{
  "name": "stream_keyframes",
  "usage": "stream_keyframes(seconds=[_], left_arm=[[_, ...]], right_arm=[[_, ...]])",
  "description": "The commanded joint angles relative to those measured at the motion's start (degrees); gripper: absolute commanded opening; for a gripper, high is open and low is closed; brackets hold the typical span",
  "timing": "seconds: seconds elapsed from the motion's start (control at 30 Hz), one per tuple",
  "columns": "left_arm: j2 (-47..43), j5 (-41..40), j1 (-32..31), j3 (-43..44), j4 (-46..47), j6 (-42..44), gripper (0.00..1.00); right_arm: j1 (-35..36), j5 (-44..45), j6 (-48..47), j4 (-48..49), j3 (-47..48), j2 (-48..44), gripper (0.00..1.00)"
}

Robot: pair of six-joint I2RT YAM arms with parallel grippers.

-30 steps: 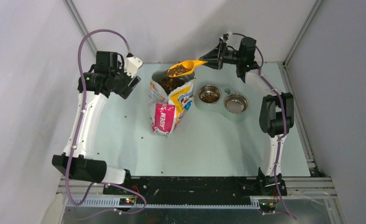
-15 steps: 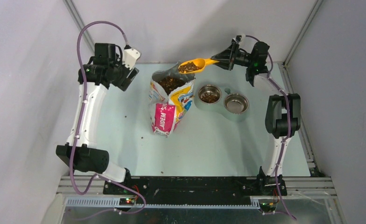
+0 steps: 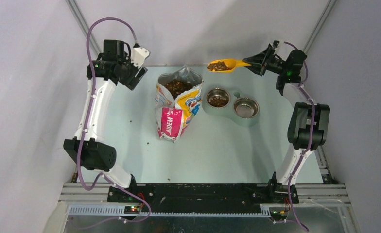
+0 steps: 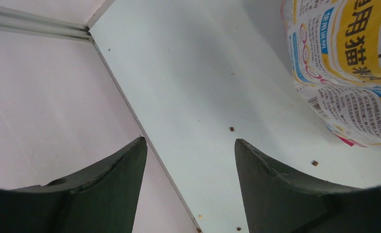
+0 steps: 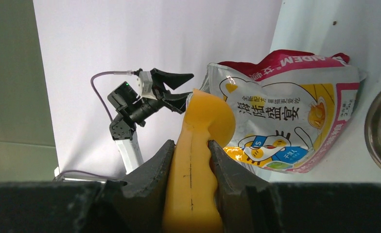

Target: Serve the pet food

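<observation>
Pet food (image 3: 218,65) fills the bowl of a yellow scoop (image 3: 227,64) held level in the air, just behind the left bowl in the top view. My right gripper (image 3: 253,64) is shut on the scoop's handle (image 5: 192,165), both fingers pressed against it. More pet food shows in the open cat-print bag (image 3: 178,88) and in the left steel bowl (image 3: 209,95). The right steel bowl (image 3: 256,109) looks bare inside. My left gripper (image 3: 139,77) hangs open and holds nothing, left of the bag, near the back-left corner.
The bag (image 5: 285,116) stands upright at mid-table, just left of the grey double-bowl stand (image 3: 230,113). Stray pellets (image 4: 232,129) lie on the pale table (image 3: 217,150). Walls close in at the back and at both sides.
My right arm carried the loaded scoop rightward, from over the bag's mouth to behind the left bowl. My left arm drew slightly back, still open.
</observation>
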Motion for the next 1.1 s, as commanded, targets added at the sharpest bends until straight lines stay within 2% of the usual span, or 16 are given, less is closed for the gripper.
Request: stream_keyframes(seconds=[0.0, 0.3, 0.77, 1.07], left_arm=[[0.4, 2.5, 0.2, 2.2, 1.3, 0.2, 0.73], [3.1, 3.5, 0.1, 4.2, 2.1, -0.4, 0.73], [2.3, 3.9, 0.2, 2.0, 2.7, 0.0, 0.73], [1.7, 4.2, 0.2, 0.7, 3.2, -0.1, 0.73]], right_arm=[[-2.4, -0.6, -1.2, 2.4, -1.9, -4.9, 0.00], [-7.9, -1.8, -4.5, -0.9, -4.7, -6.6, 0.00], [-18.0, -4.5, -7.6, 5.0, -12.1, -6.8, 0.00], [-24.4, -7.2, -14.0, 0.8, -15.3, -6.0, 0.00]])
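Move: Behind and below the right hand, which still holds the loaded yellow scoop, the empty right bowl lies about 9 cm back, 1 cm to its right and 20 cm down. The left bowl, with food already in it, lies some 3 cm back and 11 cm left of that hand, equally low; the food bag stands about 12 cm back and 30 cm left. From the left hand the right bowl is some 47 cm right, 2 cm back and 19 cm lower. Swinging to the robot's right by roughly 17 cm, the right hand keeps its grip on the scoop and carries its heaped end past the far side of the left bowl towards the empty right bowl. It also sinks about 5 cm, mostly in the second half, while turning nearly 20 degrees clockwise with the scoop kept level. ##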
